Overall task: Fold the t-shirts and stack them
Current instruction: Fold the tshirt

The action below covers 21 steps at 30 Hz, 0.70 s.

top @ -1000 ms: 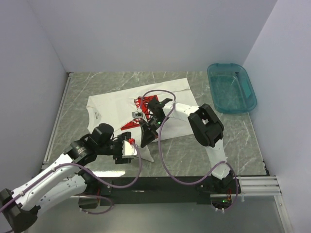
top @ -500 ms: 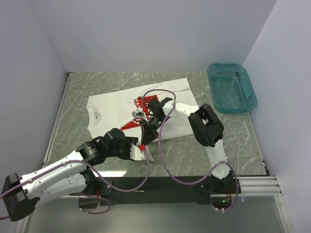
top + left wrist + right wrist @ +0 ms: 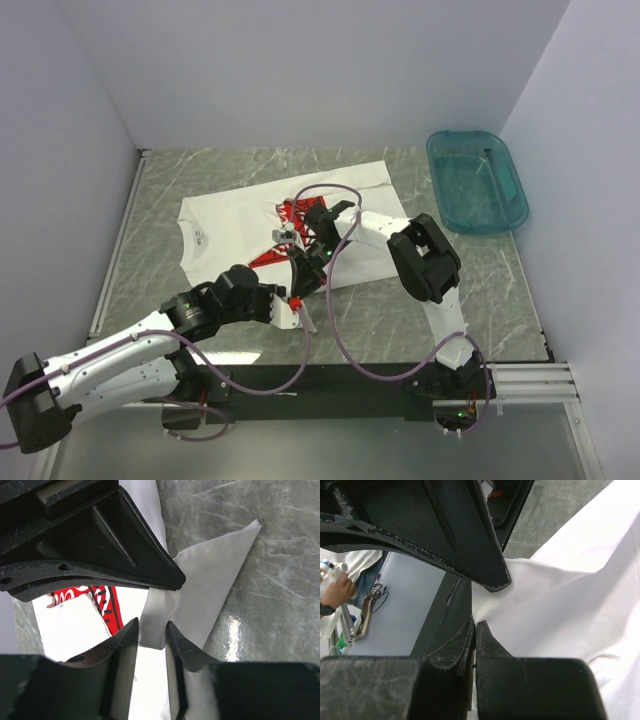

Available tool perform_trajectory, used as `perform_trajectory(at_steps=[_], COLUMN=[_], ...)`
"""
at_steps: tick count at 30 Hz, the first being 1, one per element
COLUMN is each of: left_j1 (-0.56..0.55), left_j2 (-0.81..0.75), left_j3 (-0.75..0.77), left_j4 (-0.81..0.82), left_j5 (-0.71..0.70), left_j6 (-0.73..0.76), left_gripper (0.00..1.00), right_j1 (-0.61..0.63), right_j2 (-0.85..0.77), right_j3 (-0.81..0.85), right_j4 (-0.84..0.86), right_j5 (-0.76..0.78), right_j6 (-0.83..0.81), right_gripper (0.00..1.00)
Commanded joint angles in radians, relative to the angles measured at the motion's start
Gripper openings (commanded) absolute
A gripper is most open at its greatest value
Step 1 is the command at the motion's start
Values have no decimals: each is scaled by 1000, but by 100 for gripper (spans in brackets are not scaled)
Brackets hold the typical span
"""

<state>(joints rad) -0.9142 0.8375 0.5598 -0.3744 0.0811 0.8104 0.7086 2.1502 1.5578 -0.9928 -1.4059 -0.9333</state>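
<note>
A white t-shirt (image 3: 230, 220) with a red chest print (image 3: 290, 212) lies spread on the table, its near hem lifted. My right gripper (image 3: 303, 275) is shut on a pinch of the white cloth (image 3: 570, 605) at the near hem, and the jaws meet on the cloth (image 3: 475, 625). My left gripper (image 3: 297, 312) is just in front of it. In the left wrist view its jaws (image 3: 151, 630) stand either side of a fold of the shirt (image 3: 215, 580) and close on it. A loose corner of cloth lies on the table beside them.
A teal plastic basin (image 3: 478, 180) stands at the back right. The marbled grey table (image 3: 480, 290) has a metal rail along its left edge (image 3: 115, 250). The right arm's elbow (image 3: 425, 260) rises over the shirt's right side.
My left gripper has moved right along the near hem, close up to the right gripper, with cloth in its jaws. The right gripper has stayed in place.
</note>
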Motion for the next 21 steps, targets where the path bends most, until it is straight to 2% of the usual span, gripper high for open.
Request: perform_trajectory(at_steps=[1,2,5,6,10,11,12,13,14,15,16,17,19,21], left_j1=[-8,-8,-11,-12,-15,-17,-20,-25,-29,-34,-40,-44,-55,-58], left_j2=[-9,-8,0,0,5,6,9,9,9,6,2,-1,-20,-46], left_j3=[-5,-5,2,3,8,15,18,22,32,35,41,46,49,49], left_j4=[15,14,11,12,9,3,-12,-20,-30,-50,-64,-75,-107,-126], left_j5=[-6,-6,-3,-4,0,2,5,6,6,8,11,11,6,6], left_j6=[10,9,7,7,1,-4,-7,-11,-23,-31,-48,-54,-79,-97], left_gripper=[33,31,13,1,0,0,0,0,0,0,0,0,0,0], right_j1=[-3,-3,-3,-3,-3,-3,-3,-3,-3,-3,-3,-8,-15,-24], right_j2=[8,11,11,13,16,14,13,10,-1,-12,-25,-68,-128,-216], right_j3=[41,41,39,41,41,42,41,42,41,39,30,-11,-71,-136], right_j4=[-27,-29,-29,-29,-29,-27,-27,-21,-1,23,121,191,378,434], right_j5=[-42,-42,-41,-41,-36,-33,-24,-13,2,52,89,126,245,333], right_j6=[-21,-21,-21,-21,-18,-16,-7,1,11,63,115,245,332,375], right_gripper=[0,0,0,0,0,4,27,39,46,57,62,69,76,80])
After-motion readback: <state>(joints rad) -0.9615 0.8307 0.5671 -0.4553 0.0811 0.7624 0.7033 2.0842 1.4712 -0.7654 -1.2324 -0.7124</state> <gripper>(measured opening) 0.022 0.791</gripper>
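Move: The left hand's half-open fingers already straddle the t-shirt's sleeve piece, about 1 cm to the hand's right, while the right hand's shut fingers hold that same piece at their own tips. Counted from the left hand, the red print lies roughly 18 cm ahead, level sideways and 10 cm below. The loose sleeve tip is some 5 cm back, 4 cm to the right and 9 cm down. Staying almost in place at first, the left hand shuts its fingers and pinches the sleeve piece beside the right hand's tips. The right hand then opens wide and lets go, dipping about 2 cm down and 1.5 cm forward with a tilt of some 10 degrees, while the left eases about 2 cm back towards the table's front edge and 1 cm down, keeping its pinch. ##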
